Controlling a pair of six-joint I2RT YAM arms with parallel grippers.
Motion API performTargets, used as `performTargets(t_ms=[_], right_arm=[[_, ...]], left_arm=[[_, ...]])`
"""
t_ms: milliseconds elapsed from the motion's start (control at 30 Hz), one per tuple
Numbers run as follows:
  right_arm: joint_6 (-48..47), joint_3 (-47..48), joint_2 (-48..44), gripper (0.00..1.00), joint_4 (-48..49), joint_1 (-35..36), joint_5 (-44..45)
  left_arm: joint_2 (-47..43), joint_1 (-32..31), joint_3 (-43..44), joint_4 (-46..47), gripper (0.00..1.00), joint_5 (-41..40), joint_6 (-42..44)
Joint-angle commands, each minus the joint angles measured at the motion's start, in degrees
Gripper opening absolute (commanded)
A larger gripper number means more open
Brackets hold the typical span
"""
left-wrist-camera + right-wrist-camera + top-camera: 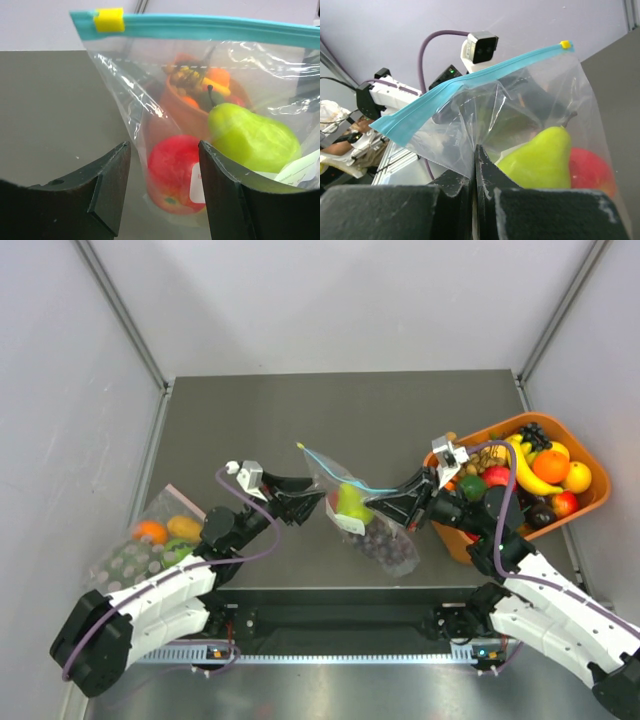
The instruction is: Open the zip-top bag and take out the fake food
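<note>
The zip-top bag (365, 520) hangs over the middle of the table, its teal zip strip (200, 25) closed with the yellow slider (109, 20) at one end. Inside it lie fake food pieces: a red apple (175, 172), a lime-green pear (252, 137) and dark grapes (385, 548). My right gripper (476, 150) is shut on a pinch of the bag's plastic below the strip (470, 85), next to the pear (540, 160). At the bag's left side my left gripper (164, 150) stands open, with the bagged apple showing in the gap between its fingers.
An orange basket (520, 423) full of plastic fruit stands at the right, close behind my right arm. A second clear bag (150, 540) with fruit lies at the table's left edge beside my left arm.
</note>
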Motion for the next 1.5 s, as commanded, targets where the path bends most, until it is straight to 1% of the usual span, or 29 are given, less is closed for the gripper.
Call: performTargets(t_ms=[0,167,200,267,300,367,400,433,500,533,567,667,700,733,767,833,900,967,1000,1033,1067,1100,1133,1167,1200,1233,1333,1400,1467], right_arm=[[1.87,1.03,-1.05,0.0,7.61,-0.67,-2.45],[1.96,0.07,-0.09,0.0,8.49,-0.76,-4.38],[2.13,-0.02,0.18,0.0,8.85,-0.76,-4.65],[2.31,-0.2,0.35,0.0,9.2,-0.76,-5.44],[2.4,-0.37,0.36,0.0,9.46,-0.84,-5.7],[2.49,-0.37,0.53,0.0,9.46,-0.85,-6.23],[2.49,-0.46,0.44,0.0,9.2,-0.84,-6.41],[2.4,-0.46,0.18,0.0,9.03,-0.84,-6.5],[2.05,-0.37,0.09,0.0,8.15,-1.02,-6.67],[1.87,-0.29,-0.26,0.0,7.8,-1.02,-6.67],[1.7,-0.37,-0.43,0.0,7.45,-1.11,-6.67],[1.25,-0.46,-0.61,0.0,6.83,-1.28,-6.85],[1.17,-0.64,-0.7,0.0,6.74,-1.28,-6.94],[1.17,-0.64,-0.7,0.0,6.74,-1.37,-7.02],[1.17,-0.81,-0.79,0.0,6.65,-1.37,-6.94],[0.64,-1.08,-0.96,0.0,5.52,-1.63,-6.06],[-1.37,-1.25,-0.96,0.0,2.11,-1.81,-4.75],[-3.83,-1.25,-0.88,0.0,-1.42,-1.99,-2.03],[-6.45,-1.25,-0.61,0.01,-5.52,-1.99,-0.62],[-7.78,-1.17,-0.35,0.03,-7.57,-1.99,1.83],[-10.23,-1.34,-0.26,0.08,-9.15,-1.99,2.9],[-11.3,-1.51,0.52,0.11,-11.95,-1.99,3.95],[-12.36,-1.78,0.79,0.15,-13.2,-1.99,5.79],[-13.5,-1.78,1.23,0.28,-14.26,-1.99,6.68],[-15.51,-1.78,2.19,0.33,-16.35,-1.99,7.3],[-17.01,-1.69,2.81,0.43,-17.59,-1.99,8.61],[-18.95,-0.73,4.48,0.53,-19.53,-1.99,10.46],[-20.89,0.32,4.84,0.63,-22.33,-1.9,11.69],[-22.99,2.08,4.4,0.68,-24.98,-1.9,14.94]], left_arm=[[1.1,0.21,-1.09,7.55,0.61,1.99,-2.01],[5.31,0.3,-0.56,15.8,0.6,8.57,-6.31],[6.02,0.3,-0.56,19.39,0.59,11.28,-8.5],[8.39,0.47,-0.74,23.89,0.59,13.32,-11.06],[9.18,0.65,-0.83,27.74,0.59,15.25,-13.33],[11.64,1.17,-0.74,31.18,0.58,17.01,-15.71],[12.43,1.44,-0.74,33.46,0.58,17.81,-18.34],[14.01,2.05,-0.74,37.4,0.57,19.56,-19.67],[15.42,2.75,-0.91,41.99,0.54,20.89,-23.87],[16.65,3.54,-1.09,45.06,0.51,21.5,-25.12],[16.75,3.72,-0.92,45.0,0.39,21.68,-25.91],[17.27,3.81,-0.65,45.0,0.21,21.95,-25.83],[17.53,3.81,-0.57,45.09,0.1,22.12,-25.92],[17.71,3.9,-0.3,44.92,0.04,22.21,-26.01],[17.8,3.9,-0.39,45.09,0.0,22.04,-26.01],[17.19,4.16,-0.48,44.13,0.0,21.86,-25.4],[14.22,4.34,-0.65,38.7,0.0,20.28,-22.51],[10.61,4.43,-0.48,30.72,0.0,18.62,-18.82],[5.9,4.43,-0.22,20.32,0.0,16.26,-14.19],[3.32,4.43,0.74,14.39,0.0,15.19,-11.62],[0.86,4.43,1.54,8.5,0.0,13.87,-6.11],[-3.69,4.43,2.5,-3.92,0.0,11.86,-3.36],[-5.56,4.43,4.17,-8.48,0.0,10.88,-0.72],[-7.14,4.43,4.79,-12.87,0.0,9.91,1.3],[-9.16,4.43,5.32,-16.22,0.0,9.3,4.63],[-9.7,4.43,6.28,-21.74,0.0,8.94,6.58],[-9.36,4.34,7.34,-28.1,0.0,10.25,7.91],[-8.05,4.43,7.78,-30.83,0.0,11.31,10.02],[-7.08,4.34,9.01,-35.65,0.0,11.84,12.3]])
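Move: The zip-top bag hangs from my shut right fingers. Its middle is about 8 cm to the right of my open left hand, 4 cm back and 3 cm lower; from my right hand it is about 4 cm left, 2 cm ahead and 7 cm below. From my left hand, the red apple is about 4 cm right, level fore and aft and 4 cm lower. The pear is about 7 cm right, 3 cm back and nearly level, and the yellow slider about 7 cm ahead, 3 cm left and 4 cm up. I slide my left hand about 4 cm back and right along the bag's side, turning it some 20 degrees clockwise, then dip 2 cm and shut the fingers on loose film below the zip. With that pinch I swing left and up about 5 cm, then down again, rolling its left side up; my right hand meanwhile opens, frees the rim and drops about 12 cm, going forward some 6. ##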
